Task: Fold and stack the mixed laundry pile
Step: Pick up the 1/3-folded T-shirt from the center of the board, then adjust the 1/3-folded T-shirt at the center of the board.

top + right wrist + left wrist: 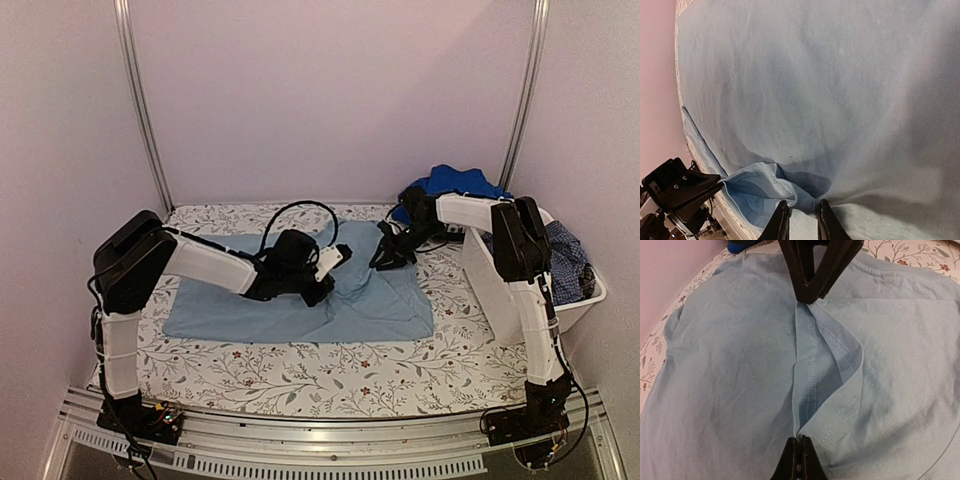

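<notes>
A large pale blue garment (300, 305) lies spread on the patterned table cover (300, 375). My left gripper (335, 262) is over its middle, shut on a hemmed fold of the garment (801, 439). Just to its right, my right gripper (388, 255) pinches the same raised fold from the far side (801, 204), its fingers closed on a bunch of the cloth (755, 190). In the left wrist view the right gripper (810, 292) comes down to a point on the fold. A royal blue garment (455, 182) lies heaped at the back right. A dark blue check garment (568, 262) sits in the tub.
A white plastic tub (500, 290) stands at the right edge of the table, close to the right arm. Metal posts (140, 110) rise at both back corners in front of the pink walls. A black cable (295, 212) loops above the left wrist.
</notes>
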Available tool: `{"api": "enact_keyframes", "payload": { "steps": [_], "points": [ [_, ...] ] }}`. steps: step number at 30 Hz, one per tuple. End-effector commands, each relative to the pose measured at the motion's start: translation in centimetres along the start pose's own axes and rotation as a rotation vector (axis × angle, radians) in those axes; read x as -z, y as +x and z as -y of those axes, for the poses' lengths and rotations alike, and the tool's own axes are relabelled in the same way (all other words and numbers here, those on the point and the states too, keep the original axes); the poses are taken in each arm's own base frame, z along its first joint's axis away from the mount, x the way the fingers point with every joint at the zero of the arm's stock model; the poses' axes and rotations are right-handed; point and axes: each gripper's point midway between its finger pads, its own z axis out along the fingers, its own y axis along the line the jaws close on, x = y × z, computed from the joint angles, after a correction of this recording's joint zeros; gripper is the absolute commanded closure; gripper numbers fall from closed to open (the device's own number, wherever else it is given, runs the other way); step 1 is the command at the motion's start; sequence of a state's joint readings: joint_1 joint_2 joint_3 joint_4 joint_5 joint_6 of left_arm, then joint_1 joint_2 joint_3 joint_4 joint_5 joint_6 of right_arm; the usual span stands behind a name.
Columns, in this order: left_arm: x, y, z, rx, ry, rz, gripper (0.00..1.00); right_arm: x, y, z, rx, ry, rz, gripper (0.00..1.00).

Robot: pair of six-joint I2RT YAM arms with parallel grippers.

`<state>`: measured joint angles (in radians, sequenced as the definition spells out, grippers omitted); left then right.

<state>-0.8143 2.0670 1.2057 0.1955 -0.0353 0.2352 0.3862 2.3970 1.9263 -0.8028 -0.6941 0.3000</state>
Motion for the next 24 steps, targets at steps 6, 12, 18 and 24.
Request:
{"api": "enact_keyframes", "payload": {
  "steps": [6, 12, 18, 24],
  "points": [
    [-0.4, 0.2, -1.2, 0.015, -0.01, -0.006, 1.0, 0.3, -1.6, -1.8, 0.048, -0.034, 0.034, 1.0],
    [0.2, 0.3, -1.6, 0.023, -0.024, -0.001, 1.0, 1.9, -2.6, -2.9, 0.069, -0.019, 0.089, 1.0],
    [0.4, 0.5, -2.6, 0.065, -0.043, 0.002, 1.0, 2.0, -2.8, -2.7, 0.063, -0.001, 0.096, 1.0],
    [0.5, 0.7, -3.4, 0.087, -0.067, -0.003, 1.0, 1.5, -3.0, -2.0, 0.059, 0.013, 0.097, 1.0]
  ]
}}
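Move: The T-shirt's stitched edge already lies between the right hand's half-closed fingers, barely 1 cm below the hand point. From that hand, the blue cloth pile stands some 20 cm ahead and 16 cm to the right, and the white bin about 33 cm to the right, roughly level with the hand. From the left hand, which already pinches the opening's other end, that edge is about 8 cm ahead and 11 cm to the right. Right fingers shut on the stitched edge, lifting it about 2 cm up and forward; left keeps pinching, easing left. ##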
